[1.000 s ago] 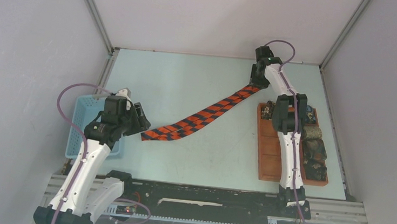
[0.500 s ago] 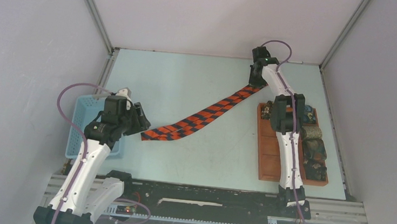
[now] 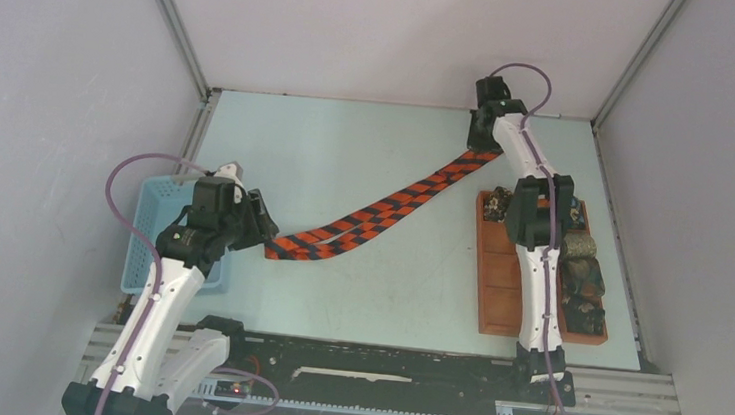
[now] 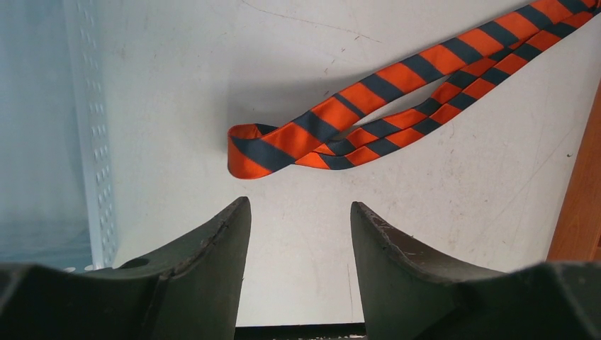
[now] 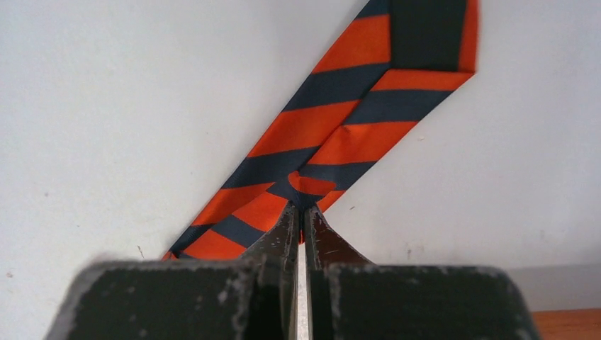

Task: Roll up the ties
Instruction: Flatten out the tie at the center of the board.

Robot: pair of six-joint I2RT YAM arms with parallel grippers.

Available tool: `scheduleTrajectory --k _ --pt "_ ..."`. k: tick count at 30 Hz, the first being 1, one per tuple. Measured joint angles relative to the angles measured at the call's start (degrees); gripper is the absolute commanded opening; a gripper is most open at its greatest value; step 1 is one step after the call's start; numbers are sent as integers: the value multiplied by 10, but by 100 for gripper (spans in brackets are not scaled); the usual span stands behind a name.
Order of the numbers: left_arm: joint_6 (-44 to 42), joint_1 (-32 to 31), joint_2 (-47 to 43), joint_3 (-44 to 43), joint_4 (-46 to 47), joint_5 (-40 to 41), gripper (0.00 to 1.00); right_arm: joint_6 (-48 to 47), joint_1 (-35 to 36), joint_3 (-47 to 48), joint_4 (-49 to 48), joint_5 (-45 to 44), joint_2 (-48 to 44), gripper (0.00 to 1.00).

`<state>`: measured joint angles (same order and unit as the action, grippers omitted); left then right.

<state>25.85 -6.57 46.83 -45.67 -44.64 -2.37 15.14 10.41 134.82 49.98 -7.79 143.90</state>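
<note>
A long orange and black striped tie lies folded double, running diagonally across the table. My right gripper is shut on its far end, pinching a fold of the striped tie between the fingertips. My left gripper stands open just short of the near folded end of the striped tie, with nothing between its fingers. In the top view the left gripper sits beside that end. Several small dark rolled ties rest in the brown tray.
A brown compartmented tray stands at the right under the right arm. A light blue plastic basket sits at the left behind my left arm; its perforated wall shows in the left wrist view.
My right gripper has shut on the tie's far end and risen slightly. The tie lies much as before, its near end still close to the left gripper. The left arm has barely moved.
</note>
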Motion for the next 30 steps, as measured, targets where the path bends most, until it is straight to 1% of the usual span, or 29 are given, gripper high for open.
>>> scheduleTrajectory --k 5,10,18,20,23,24,27,30 --pt "0 0 0 0 0 0 60 -2 -18 0 -17 0 -21 0" --pt "0 0 0 0 0 0 60 -3 -32 0 -31 1 -23 0" --pt "0 0 0 0 0 0 59 -3 -35 0 -40 5 -23 1" --pt "0 0 0 0 0 0 59 -3 -35 0 -43 6 -22 10" --pt "0 0 1 0 0 0 59 1 -35 0 -46 14 -20 35" --pt "0 0 2 0 0 0 59 3 -36 0 -47 18 -19 40" --pt "1 0 3 0 0 3 60 10 -39 0 -44 37 -18 45" --pt "13 0 9 0 -2 12 59 10 -39 -4 -43 53 -20 46"
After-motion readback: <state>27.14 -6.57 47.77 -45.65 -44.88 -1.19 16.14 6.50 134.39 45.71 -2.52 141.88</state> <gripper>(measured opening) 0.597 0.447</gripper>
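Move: The right gripper is shut on the tie's narrow end, a little above the board; the flat wide end it is to lie over is about 7 cm ahead, 6 cm to the right and 4 cm below. The rolled dark tie is some 16 cm back and 5 cm right, the wooden box's middle 32 cm back and 16 cm right, the tie's folded end 33 cm back and 46 cm left. From the left gripper the wide end is roughly 41 cm ahead, 50 cm right and 15 cm below. Keep the right gripper's pinch on the narrow end and draw it up, to the right and forward over the wide end, about 5 cm in all, the fingers swinging a few degrees more forward. Pause there, then open the fingers to just under half and let go of the cloth while easing about a centimetre back to the left. ##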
